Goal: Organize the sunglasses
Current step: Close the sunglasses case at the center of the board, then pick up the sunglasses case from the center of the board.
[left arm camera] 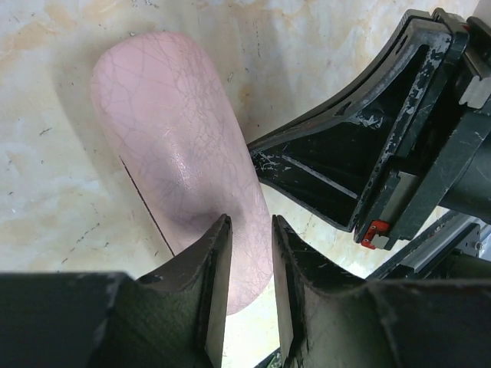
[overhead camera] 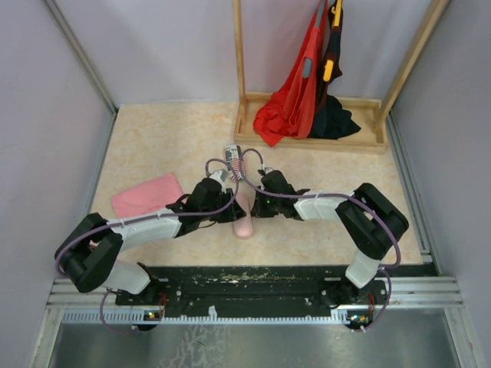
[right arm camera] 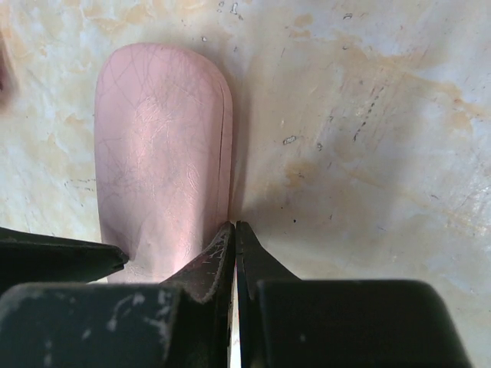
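Observation:
No sunglasses show in any view. A closed oblong pink case (overhead camera: 244,219) lies at the table's middle, between both grippers. My left gripper (overhead camera: 229,201) hangs over the case's near end (left arm camera: 176,161). Its jaws stand a narrow gap apart (left arm camera: 252,224), with nothing between them but the case surface and the table below. My right gripper (overhead camera: 255,204) is shut and empty. Its tips (right arm camera: 235,227) rest at the right edge of the case (right arm camera: 161,153), by the seam. In the left wrist view the right gripper (left arm camera: 360,161) lies close beside the case.
A flag-printed case (overhead camera: 235,159) lies just beyond the pink one. A pink cloth (overhead camera: 146,195) sits at the left. A wooden rack (overhead camera: 307,142) with red and black clothes (overhead camera: 295,100) stands at the back right. Walls close in on both sides.

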Tool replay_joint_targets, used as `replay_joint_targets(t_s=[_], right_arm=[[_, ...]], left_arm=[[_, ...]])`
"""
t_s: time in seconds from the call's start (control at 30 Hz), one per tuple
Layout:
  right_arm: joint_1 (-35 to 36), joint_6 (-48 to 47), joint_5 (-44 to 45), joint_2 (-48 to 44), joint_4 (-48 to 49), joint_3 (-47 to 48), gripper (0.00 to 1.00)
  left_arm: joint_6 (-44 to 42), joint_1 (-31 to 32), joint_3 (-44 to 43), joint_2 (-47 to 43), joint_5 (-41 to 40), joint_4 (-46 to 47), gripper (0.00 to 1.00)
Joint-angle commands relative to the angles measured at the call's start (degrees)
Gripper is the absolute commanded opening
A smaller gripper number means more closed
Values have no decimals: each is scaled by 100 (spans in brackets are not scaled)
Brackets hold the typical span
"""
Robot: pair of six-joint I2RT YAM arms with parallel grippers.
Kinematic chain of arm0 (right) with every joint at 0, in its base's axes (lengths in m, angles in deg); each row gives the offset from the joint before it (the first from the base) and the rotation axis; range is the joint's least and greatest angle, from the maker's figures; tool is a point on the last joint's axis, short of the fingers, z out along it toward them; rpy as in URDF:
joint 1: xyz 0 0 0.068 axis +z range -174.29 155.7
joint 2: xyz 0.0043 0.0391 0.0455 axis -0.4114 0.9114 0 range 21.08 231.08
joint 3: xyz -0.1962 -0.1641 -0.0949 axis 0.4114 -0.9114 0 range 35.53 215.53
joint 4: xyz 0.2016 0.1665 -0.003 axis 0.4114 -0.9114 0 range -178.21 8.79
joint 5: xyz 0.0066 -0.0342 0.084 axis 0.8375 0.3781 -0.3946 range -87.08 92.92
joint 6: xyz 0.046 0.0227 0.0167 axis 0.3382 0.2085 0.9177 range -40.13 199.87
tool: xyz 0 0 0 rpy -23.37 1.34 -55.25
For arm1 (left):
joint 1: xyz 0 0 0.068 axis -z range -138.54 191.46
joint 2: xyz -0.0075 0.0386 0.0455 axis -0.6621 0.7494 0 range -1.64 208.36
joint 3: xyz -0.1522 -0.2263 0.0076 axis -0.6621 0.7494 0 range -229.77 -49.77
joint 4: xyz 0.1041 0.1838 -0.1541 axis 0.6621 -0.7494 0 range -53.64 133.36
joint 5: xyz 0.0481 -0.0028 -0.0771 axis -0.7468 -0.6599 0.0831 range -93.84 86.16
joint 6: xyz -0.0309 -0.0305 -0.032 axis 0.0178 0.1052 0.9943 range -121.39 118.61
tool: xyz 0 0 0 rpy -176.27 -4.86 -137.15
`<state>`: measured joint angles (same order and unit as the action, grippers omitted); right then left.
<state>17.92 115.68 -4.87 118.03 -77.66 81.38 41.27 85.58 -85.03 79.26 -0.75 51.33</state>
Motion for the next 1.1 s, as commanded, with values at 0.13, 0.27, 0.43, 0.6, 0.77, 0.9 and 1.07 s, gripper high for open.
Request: replay_joint_targets(t_s=[0.13,0.27,0.43,0.6,0.77,0.9,1.07], right_arm=[[15,22,1106,-855,-73,-330,10],[15,-88,1611,-1453,-217,-515,25],[19,-328,1673,-1973,-442,-487,46],[326,-426,1936,-1976,-952,1,56],[856,-16,2370,-1734,-1020,383,71],[1226,127,2738,-1208,-1397,930,82],[1537,231,3144,-492,-2003,1605,89]], left_arm=[[-189,35,-155,-505,-395,-626,37],[-568,24,-384,-1246,-922,-1046,40],[-1191,18,-546,-2162,-1873,-1563,49],[-1387,17,-369,-2875,-2760,-2072,65],[-1341,8,93,-3485,-2770,-2189,73],[-1227,6,325,-3765,-2731,-2382,77],[-1024,5,459,-4185,-2766,-2715,92]])
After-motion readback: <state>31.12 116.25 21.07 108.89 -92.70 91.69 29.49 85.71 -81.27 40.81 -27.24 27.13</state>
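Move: The pink sunglasses case lies closed just under the left hand, its middle about 2 cm ahead, 1 cm to the right and 3 cm below; from the right hand, at its right side, the middle is some 4 cm left, level fore and aft and 1 cm higher. From the left hand, the flag-print case is roughly 19 cm ahead and 2 cm left, the pink cloth about 31 cm left and 7 cm ahead. Both hands lift off the case, opening: left 13 cm leftward, right 9 cm up, rightward then leftward. ##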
